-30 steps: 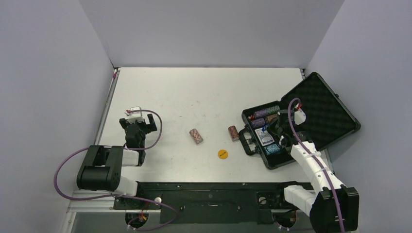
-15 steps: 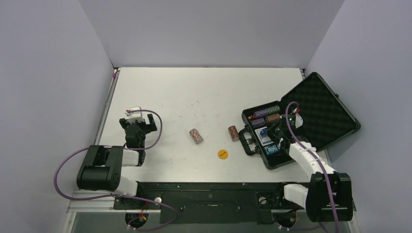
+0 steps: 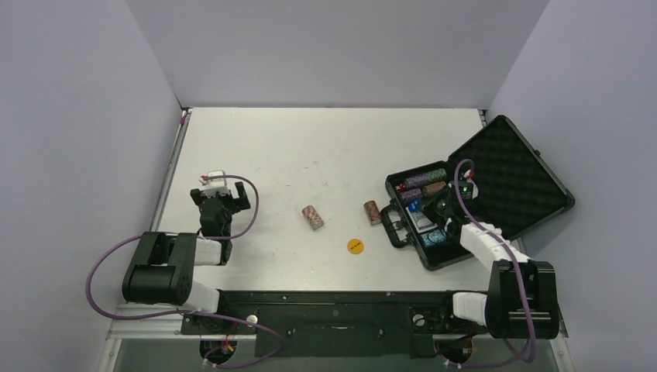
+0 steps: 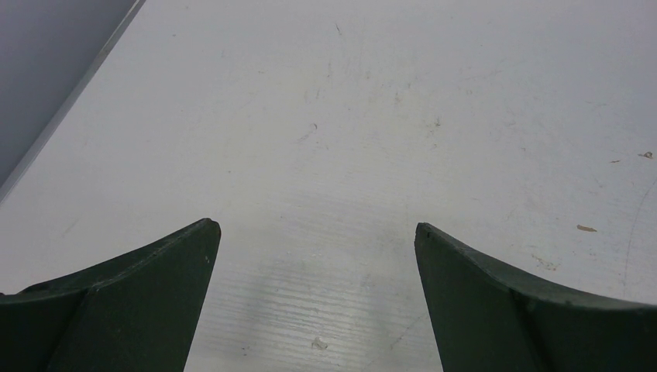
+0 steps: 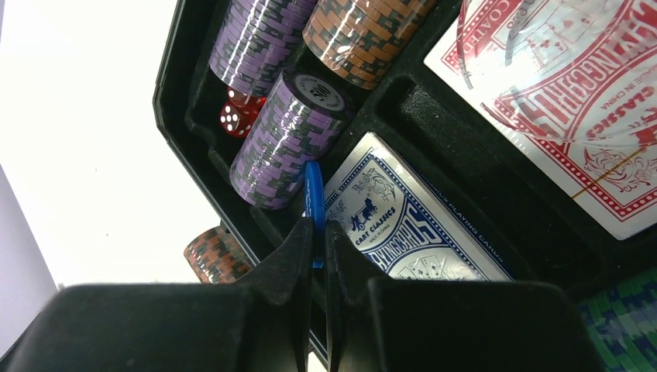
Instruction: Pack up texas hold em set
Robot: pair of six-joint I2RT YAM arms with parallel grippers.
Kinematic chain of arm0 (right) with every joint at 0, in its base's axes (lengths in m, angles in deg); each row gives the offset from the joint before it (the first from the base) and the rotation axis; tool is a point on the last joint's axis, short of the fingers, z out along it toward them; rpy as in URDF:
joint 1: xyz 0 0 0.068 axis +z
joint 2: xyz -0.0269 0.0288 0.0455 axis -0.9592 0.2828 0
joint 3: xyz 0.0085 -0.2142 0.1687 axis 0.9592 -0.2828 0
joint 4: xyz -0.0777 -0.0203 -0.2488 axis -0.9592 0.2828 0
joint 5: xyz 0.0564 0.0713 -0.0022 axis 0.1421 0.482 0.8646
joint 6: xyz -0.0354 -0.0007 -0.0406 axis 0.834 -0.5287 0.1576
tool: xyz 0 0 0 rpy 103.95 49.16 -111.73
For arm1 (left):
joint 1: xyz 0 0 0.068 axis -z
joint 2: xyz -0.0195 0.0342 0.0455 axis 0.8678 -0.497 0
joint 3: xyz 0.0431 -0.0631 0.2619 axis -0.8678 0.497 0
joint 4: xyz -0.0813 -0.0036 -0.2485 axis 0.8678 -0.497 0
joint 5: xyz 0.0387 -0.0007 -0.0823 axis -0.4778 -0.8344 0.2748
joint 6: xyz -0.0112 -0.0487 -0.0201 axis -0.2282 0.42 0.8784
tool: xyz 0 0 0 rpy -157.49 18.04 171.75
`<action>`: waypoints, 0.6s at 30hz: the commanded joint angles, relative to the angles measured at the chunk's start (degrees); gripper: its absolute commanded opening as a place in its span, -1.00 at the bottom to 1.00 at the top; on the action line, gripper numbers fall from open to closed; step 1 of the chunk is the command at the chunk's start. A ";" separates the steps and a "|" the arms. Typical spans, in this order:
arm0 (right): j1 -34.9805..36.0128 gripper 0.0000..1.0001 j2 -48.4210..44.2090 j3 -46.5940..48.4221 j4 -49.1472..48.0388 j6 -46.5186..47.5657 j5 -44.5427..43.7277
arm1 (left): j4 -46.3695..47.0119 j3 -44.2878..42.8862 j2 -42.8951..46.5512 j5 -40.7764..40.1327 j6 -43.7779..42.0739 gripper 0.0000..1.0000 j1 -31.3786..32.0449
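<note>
The black foam-lined case lies open at the right of the table. My right gripper hovers over its tray, shut on a blue disc held edge-on between the fingertips of the gripper. Just below the disc are a purple chip stack, a blue card deck, red dice and a red card deck. Two chip stacks and a yellow disc lie on the table. My left gripper is open over bare table at the left.
Grey walls close in the table on three sides. The case's raised lid stands at the right behind my right arm. A brown-orange chip stack lies just outside the case's left wall. Green chips fill a slot of the tray.
My right arm has pulled its elbow in and the gripper has shifted slightly left over the tray, still pinching the blue disc. The left arm has not moved.
</note>
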 commanded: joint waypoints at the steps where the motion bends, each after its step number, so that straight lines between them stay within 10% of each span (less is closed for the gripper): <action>1: 0.58 -1.00 3.39 -1.63 8.31 3.13 0.73 | 2.85 -1.38 -0.19 -0.20 -0.10 0.93 0.19; 18: 0.59 0.10 -7.96 0.30 24.68 5.23 -8.68 | 2.92 -1.33 -0.22 -0.23 -0.09 0.93 0.16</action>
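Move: The right hand pinches the blue small blind button upright. The middle of the blue card deck it is being set on lies about 1 cm back, 2 cm to the right and 3 cm below. The near purple chip roll is some 4 cm ahead and 3 cm left, the red card deck roughly 1 cm ahead and 8 cm right, both slightly lower. From the left hand, the blue deck is about 55 cm right and 8 cm back, some 5 cm lower. The right hand barely stirs at first, the small blind button still pinched on edge over the far left part of the blue deck; then it dips a good centimetre and opens its fingers from shut to about half, letting go of the button. While opening it draws back about 3.5 cm towards the base, away from the purple roll, rising very slightly and tipping some 5 to 10 degrees farther down. ##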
